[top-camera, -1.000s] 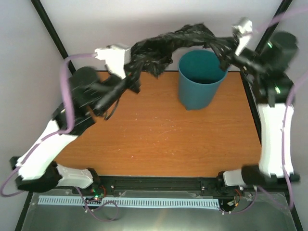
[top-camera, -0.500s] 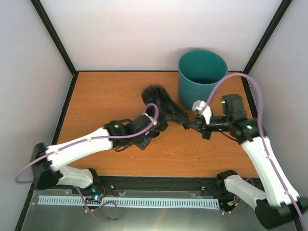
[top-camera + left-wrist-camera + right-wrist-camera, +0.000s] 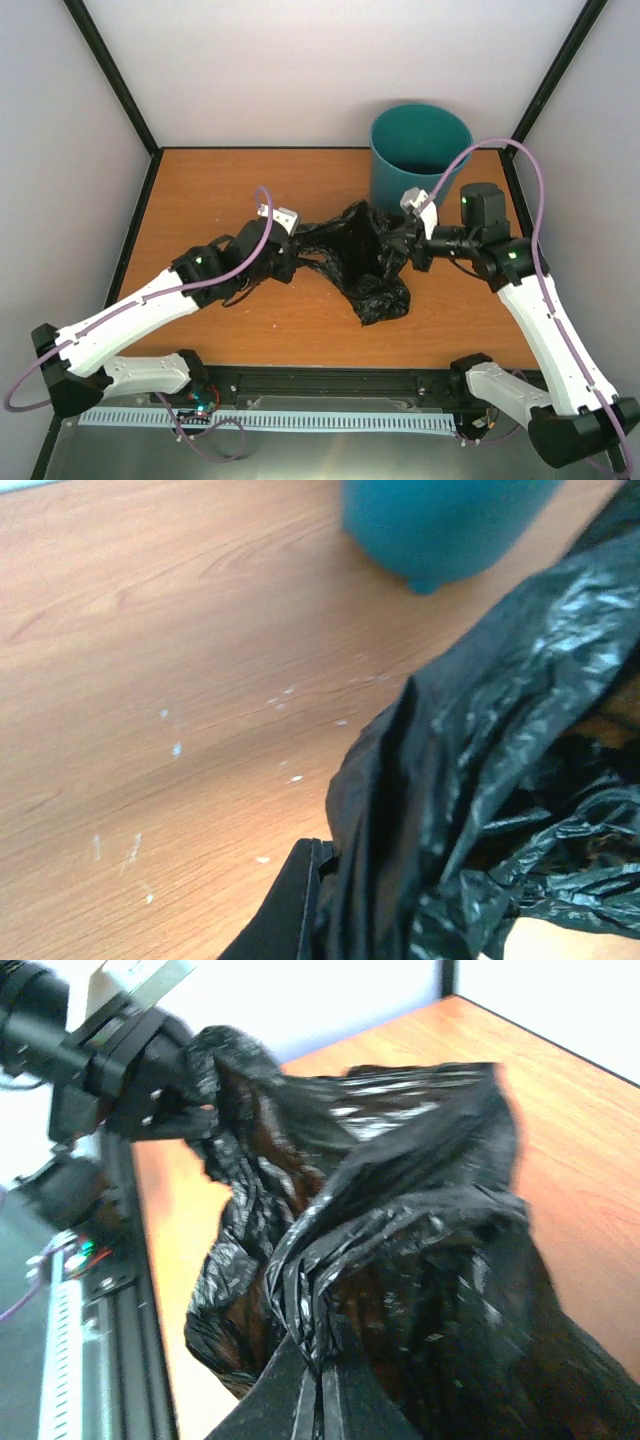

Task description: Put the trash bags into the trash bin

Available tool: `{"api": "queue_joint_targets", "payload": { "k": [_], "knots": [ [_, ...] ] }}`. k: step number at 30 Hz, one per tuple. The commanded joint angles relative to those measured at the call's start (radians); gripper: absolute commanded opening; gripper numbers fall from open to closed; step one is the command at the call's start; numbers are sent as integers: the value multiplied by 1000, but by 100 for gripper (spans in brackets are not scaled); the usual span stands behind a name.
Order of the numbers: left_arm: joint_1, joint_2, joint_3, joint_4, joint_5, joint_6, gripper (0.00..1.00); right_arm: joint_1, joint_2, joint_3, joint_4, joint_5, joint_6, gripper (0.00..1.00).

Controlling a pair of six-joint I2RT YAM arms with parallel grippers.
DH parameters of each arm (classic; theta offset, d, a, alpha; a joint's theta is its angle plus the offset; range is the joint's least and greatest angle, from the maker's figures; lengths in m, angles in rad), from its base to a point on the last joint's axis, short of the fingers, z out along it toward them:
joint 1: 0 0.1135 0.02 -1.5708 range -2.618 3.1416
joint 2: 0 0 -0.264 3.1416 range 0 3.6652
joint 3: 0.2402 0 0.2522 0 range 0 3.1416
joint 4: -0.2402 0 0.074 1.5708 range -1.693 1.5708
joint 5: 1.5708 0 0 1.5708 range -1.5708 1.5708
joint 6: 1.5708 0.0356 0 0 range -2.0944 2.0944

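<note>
A crumpled black trash bag (image 3: 362, 255) hangs stretched between my two grippers over the middle of the table, its lower fold sagging toward the wood. My left gripper (image 3: 284, 252) is shut on the bag's left end; the film (image 3: 480, 780) covers most of the jaws in the left wrist view. My right gripper (image 3: 412, 246) is shut on the right end, the plastic (image 3: 400, 1260) bunched into a pinch at my right fingertips (image 3: 322, 1380). The teal trash bin (image 3: 420, 165) stands upright at the back right, behind the bag, and shows as a teal bin (image 3: 440, 525).
The orange wooden table (image 3: 220, 190) is bounded by black frame posts and white walls. The bin stands close to the right arm's wrist. The left arm's gripper (image 3: 120, 1060) shows in the right wrist view, across the bag.
Both grippers have moved down, and the bag has gone from a narrow twisted rope to a wider spread sheet with a lump hanging low at the front.
</note>
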Motion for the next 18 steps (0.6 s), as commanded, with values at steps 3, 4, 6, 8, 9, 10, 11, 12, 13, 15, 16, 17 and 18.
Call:
{"api": "queue_joint_targets", "payload": {
  "k": [3,4,6,8,9,10,11,12,13,15,16,17,18],
  "knots": [
    [270,138,61,122,111,54,1,2,245,125,202,272,187,3],
    [304,190,146,100,113,78,1,2,320,211,180,286,173,3],
    [325,292,423,-17,62,130,1,-1,476,474,79,302,141,3],
    [324,378,778,-152,40,165,1,-20,597,825,-49,258,137,3],
    [319,407,939,-191,53,190,1,-28,639,983,-100,243,144,3],
    [307,419,1092,-205,68,218,1,-31,663,1149,-132,224,150,3],
    [287,413,1195,-184,84,251,1,-32,668,1260,-145,217,149,3],
    [255,382,1244,-136,120,288,1,-32,638,1332,-126,211,144,3],
    [241,330,1208,-55,171,318,1,-32,588,1337,-79,210,139,3],
    [237,180,1018,136,245,339,1,-32,445,1157,61,203,131,3],
    [237,86,909,214,249,339,1,-32,354,1002,157,197,133,3],
    [237,38,812,273,233,340,1,-32,273,852,245,192,138,3],
    [237,16,722,264,196,337,2,-31,219,711,315,185,138,3]
  ]
}}
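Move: The trash bin stands about 28 cm ahead of my left hand, some 29 cm to its right, its middle 15 cm lower; from my right hand the bin is roughly 27 cm ahead, 10 cm to the right and 20 cm down. The trash bag, already held by both hands, sags between them, its middle about 15 cm right of my left hand, 4 cm left of my right, a little nearer me and lower. I fling the bag with both hands together: first a low thrust forward, about 15 cm left and 20 cm right, then a fast whip upward, some 35 cm left and 28 cm right, while both hands swing back toward me. Both wrists tip their fingers upward, the hands end slightly farther apart, and both closed grippers keep their pinch on the bag. ##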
